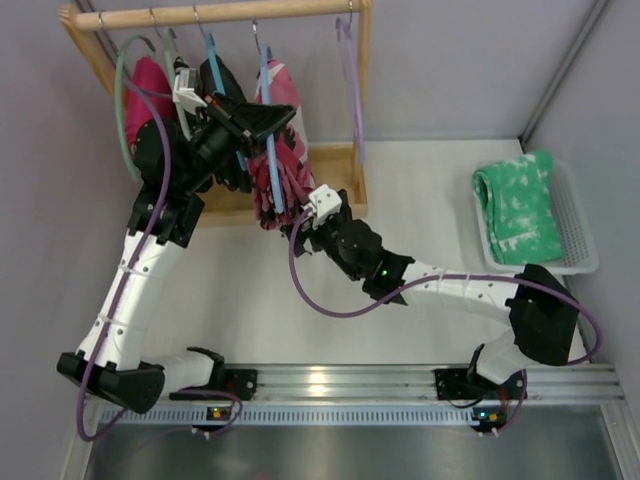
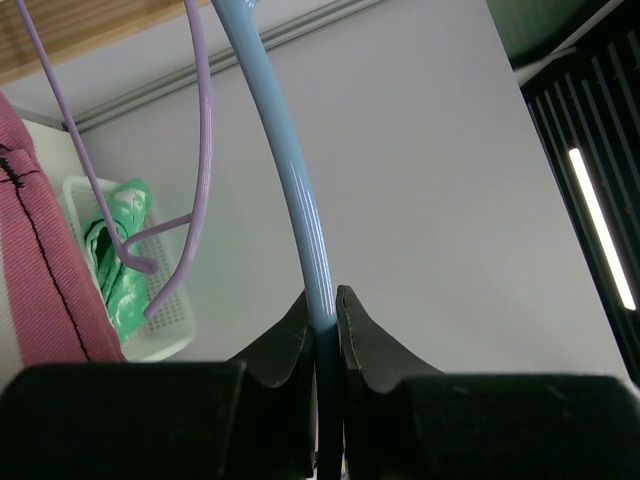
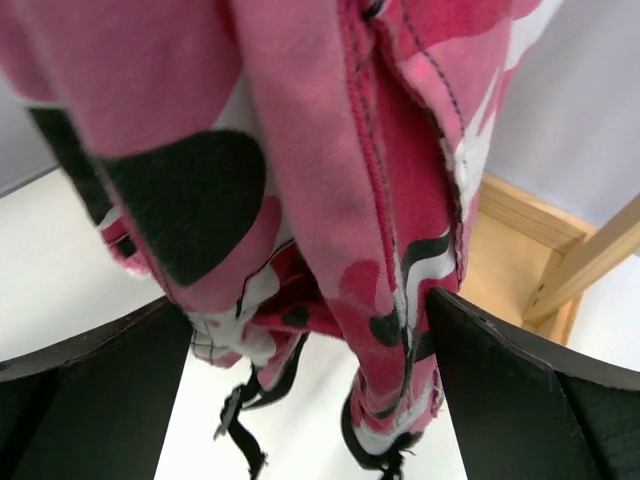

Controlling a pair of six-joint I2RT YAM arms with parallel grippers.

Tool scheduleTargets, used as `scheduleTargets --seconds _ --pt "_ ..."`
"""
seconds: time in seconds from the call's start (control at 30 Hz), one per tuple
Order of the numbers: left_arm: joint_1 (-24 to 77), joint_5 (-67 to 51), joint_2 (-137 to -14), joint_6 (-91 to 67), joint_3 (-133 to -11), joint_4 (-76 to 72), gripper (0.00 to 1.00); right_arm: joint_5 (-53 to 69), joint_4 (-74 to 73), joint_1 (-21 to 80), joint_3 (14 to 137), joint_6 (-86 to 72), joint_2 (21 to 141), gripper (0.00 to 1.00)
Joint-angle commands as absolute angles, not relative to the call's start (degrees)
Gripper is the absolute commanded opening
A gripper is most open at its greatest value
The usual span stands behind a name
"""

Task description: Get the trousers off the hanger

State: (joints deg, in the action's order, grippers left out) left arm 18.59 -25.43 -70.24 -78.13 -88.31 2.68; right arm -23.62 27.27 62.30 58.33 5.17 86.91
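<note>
The camouflage trousers [image 1: 283,98] hang folded over the light-blue hanger [image 1: 265,70] on the wooden rail. My left gripper [image 1: 268,122] is shut on the hanger's arm; in the left wrist view the blue arm [image 2: 300,190] runs down between the closed fingertips of this gripper [image 2: 322,312]. My right gripper [image 1: 298,216] is at the trousers' lower end. In the right wrist view it [image 3: 310,340] is open wide, with the hanging trousers [image 3: 330,200] between its two fingers [image 3: 530,390]. Black cords [image 3: 245,420] dangle below. The hanger's top is hidden from the right wrist view.
The wooden rack [image 1: 230,12] also carries teal-green hangers [image 1: 125,100], a magenta garment [image 1: 150,80], a black garment [image 1: 213,78] and a bare lilac hanger [image 1: 352,80], which also shows in the left wrist view [image 2: 203,150]. A white basket [image 1: 578,215] with a green cloth [image 1: 515,205] stands at the right.
</note>
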Motion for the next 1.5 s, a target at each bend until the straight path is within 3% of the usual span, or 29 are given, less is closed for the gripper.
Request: scheduleTargets --seconds 0.0,0.87,1.23,1.33,1.37,1.43,1.47 --pt "18.9 -24.26 -68.64 -79.54 -93.69 -11.34 0.0 -25.66 27.51 60.38 62.57 3.17 87.62 0.99" --pt "18.81 -23.12 -68.11 -79.89 -91.58 -11.25 0.0 -17.93 26.19 60.38 72.16 -2.2 89.65 0.99" --pt "18.9 -23.2 -67.85 -79.89 -91.41 -11.34 0.0 -21.71 25.31 59.24 74.87 -3.34 91.58 0.98" --pt "18.9 -23.2 -67.41 -79.8 -90.53 -11.34 0.0 -22.15 25.14 58.54 75.85 -3.87 90.97 0.78" --pt "18.81 -23.12 -67.41 -79.72 -90.35 -11.25 0.0 -21.54 25.14 58.54 75.76 -3.69 90.53 0.58" --pt "18.81 -23.2 -67.24 -79.45 -89.83 -11.34 0.0 -20.4 25.22 58.45 75.06 -3.43 88.95 0.33" --pt "18.9 -23.2 -67.24 -79.37 -89.65 -11.25 0.0 -19.26 25.14 58.45 74.71 -3.17 88.25 0.27"
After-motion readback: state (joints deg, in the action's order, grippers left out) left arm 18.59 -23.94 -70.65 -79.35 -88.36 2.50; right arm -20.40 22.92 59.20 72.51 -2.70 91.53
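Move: The lower part of the trousers on the blue hanger hangs just off the right hand's wide-open fingers, about 3 cm ahead, 3 cm to the left and some 5 cm up. The empty purple hanger is roughly 15 cm ahead, 8 cm to the right and 28 cm up, while the black trousers hang about 14 cm ahead, 15 cm to the left and 22 cm up. From the left hand, already gripping the blue hanger, that lower part is level fore and aft, about 3 cm to the right and 22 cm below. The right hand noses some 2.5 cm forward at the hanging trousers, then climbs and shifts left along them until it is about 6 cm higher, rolling some 10 degrees with its left side rising. Near the end it edges forward again and its fingers close most of the way from wide open, gathering the lower cloth between the pads, while the left hand stays practically still and keeps its pinch on the blue hanger. ##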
